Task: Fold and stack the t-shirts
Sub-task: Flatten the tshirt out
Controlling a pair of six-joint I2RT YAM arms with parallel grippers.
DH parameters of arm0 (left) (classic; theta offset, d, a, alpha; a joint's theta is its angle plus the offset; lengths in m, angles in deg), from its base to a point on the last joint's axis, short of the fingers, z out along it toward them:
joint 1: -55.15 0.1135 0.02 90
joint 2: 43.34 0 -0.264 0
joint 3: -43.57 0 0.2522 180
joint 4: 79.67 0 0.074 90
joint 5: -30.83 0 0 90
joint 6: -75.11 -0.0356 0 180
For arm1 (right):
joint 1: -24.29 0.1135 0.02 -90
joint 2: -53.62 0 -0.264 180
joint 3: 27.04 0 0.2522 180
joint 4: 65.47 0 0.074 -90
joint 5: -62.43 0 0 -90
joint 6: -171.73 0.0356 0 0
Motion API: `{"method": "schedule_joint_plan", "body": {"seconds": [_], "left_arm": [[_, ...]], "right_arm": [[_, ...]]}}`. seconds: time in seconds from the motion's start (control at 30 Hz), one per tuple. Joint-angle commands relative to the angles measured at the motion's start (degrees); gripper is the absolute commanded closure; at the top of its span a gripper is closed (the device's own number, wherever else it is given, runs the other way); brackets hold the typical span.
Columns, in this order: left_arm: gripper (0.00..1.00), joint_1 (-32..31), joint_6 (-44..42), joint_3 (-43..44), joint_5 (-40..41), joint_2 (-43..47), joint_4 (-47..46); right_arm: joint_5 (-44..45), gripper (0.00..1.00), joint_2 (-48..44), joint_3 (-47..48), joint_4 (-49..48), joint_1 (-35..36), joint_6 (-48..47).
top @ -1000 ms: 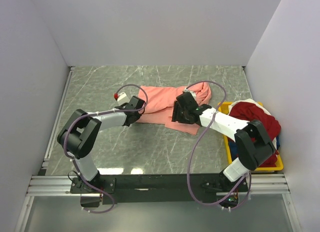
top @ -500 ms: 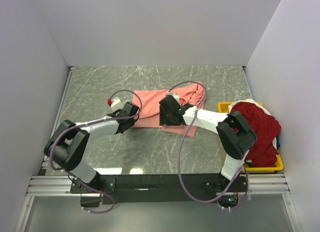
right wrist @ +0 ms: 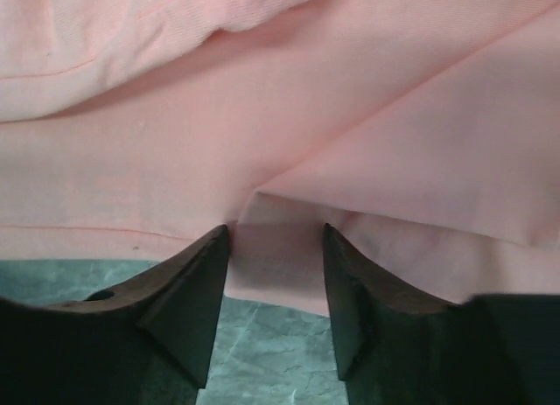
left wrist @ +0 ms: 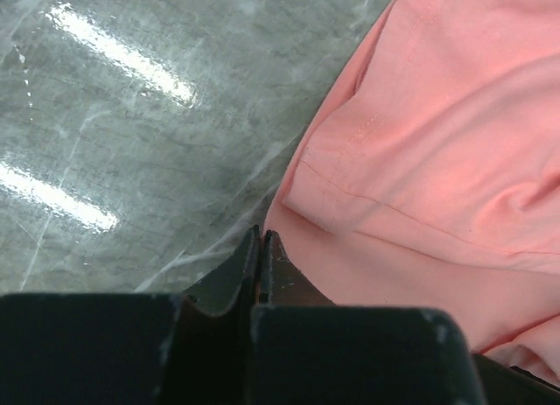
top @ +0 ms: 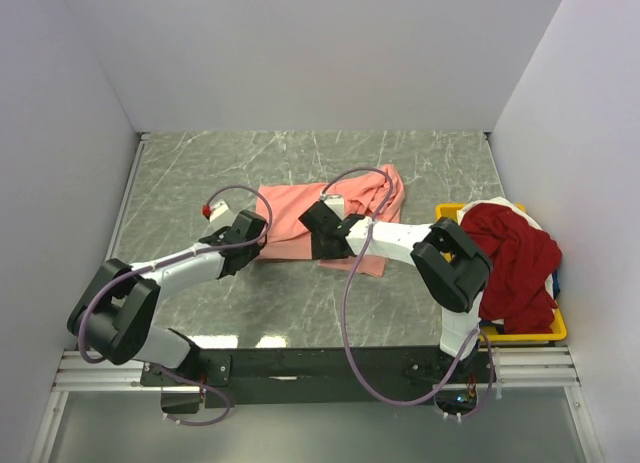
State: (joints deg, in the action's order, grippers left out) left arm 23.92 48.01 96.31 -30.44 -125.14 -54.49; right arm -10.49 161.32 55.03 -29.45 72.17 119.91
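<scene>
The salmon-pink t-shirt [top: 300, 205] lies crumpled on the grey marble table [top: 190, 173], seen close in the left wrist view [left wrist: 437, 160] and the right wrist view [right wrist: 350, 108]. My left gripper [top: 256, 247] [left wrist: 260, 234] is shut, its tips pinching the shirt's near-left corner. My right gripper [top: 318, 245] [right wrist: 276, 234] stands open at the shirt's near edge, a flat fold of pink cloth between its fingers. The deep red t-shirt [top: 510, 253] is heaped over the yellow bin [top: 555, 329], with bits of white [top: 490, 205] and dark blue [top: 556, 279] cloth beside it.
White walls close the table at the back and both sides. A metal rail [top: 300, 368] runs along the near edge by the arm bases. Purple cables loop over both arms above the pink shirt.
Both grippers have moved left and the pink shirt has slid left with them. The left gripper closed on the shirt's corner. The right jaws have narrowed a little.
</scene>
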Motion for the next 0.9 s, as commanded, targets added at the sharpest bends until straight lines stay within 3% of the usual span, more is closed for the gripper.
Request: {"method": "schedule_joint_plan", "body": {"seconds": [0.0,0.03,0.13,0.27,0.43,0.6,0.73,0.87], "left_arm": [[0.99,0.9,0.4,-0.9,0.6,2.9,-0.2],[0.99,1.0,0.4,-0.9,0.6,3.1,-0.1],[0.99,1.4,-0.1,-1.0,0.5,3.9,0.3],[0.99,2.1,-0.6,-0.9,0.4,5.9,1.1],[0.99,3.5,-1.4,-0.7,0.0,8.8,2.6],[0.99,5.4,-2.8,1.3,-0.4,14.8,6.6],[0.99,7.4,-4.5,6.0,-0.9,21.0,10.5],[0.99,10.7,-8.6,12.9,-2.4,24.6,14.1]], "right_arm": [[2.4,0.48,-0.9,-2.0,1.2,0.6,2.5],[2.6,0.51,-1.1,-2.3,1.2,0.6,2.6],[2.9,0.78,-2.3,-2.8,2.2,0.4,2.8],[3.3,0.99,-5.9,-3.3,3.7,0.5,2.6],[4.6,1.00,-13.5,-4.0,7.3,-0.6,2.1],[3.1,1.00,-28.4,-4.9,10.4,-5.2,0.6],[-2.7,1.00,-41.7,-4.1,12.8,-15.0,-1.4],[-5.5,1.00,-47.7,1.2,16.5,-23.4,-3.9]]}}
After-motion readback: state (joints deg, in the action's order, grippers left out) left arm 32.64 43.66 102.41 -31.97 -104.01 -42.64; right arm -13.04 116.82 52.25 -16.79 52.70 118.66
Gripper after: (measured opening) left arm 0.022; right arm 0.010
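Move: The right hand, fingers half open, is right at the t-shirt's near edge, which lies between the fingertips or about 1 cm under them. From this hand, the bunched right side of the t-shirt is some 15 cm ahead and 13 cm right, and its far left corner about 16 cm ahead and 15 cm left. The left hand already pinches the near left corner; the right hand's grip spot on the near edge lies roughly 14 cm right and 3 cm back of it. Upwards and apart, slowly at first and then fast: the right hand shuts its fingers on the t-shirt's near edge while easing slightly back and right, then lifts it about 23 cm and swings some 15 cm right, fingers tipping up and outward. The left hand keeps its pinch on the near left corner, rising about 12 cm and drifting left. ##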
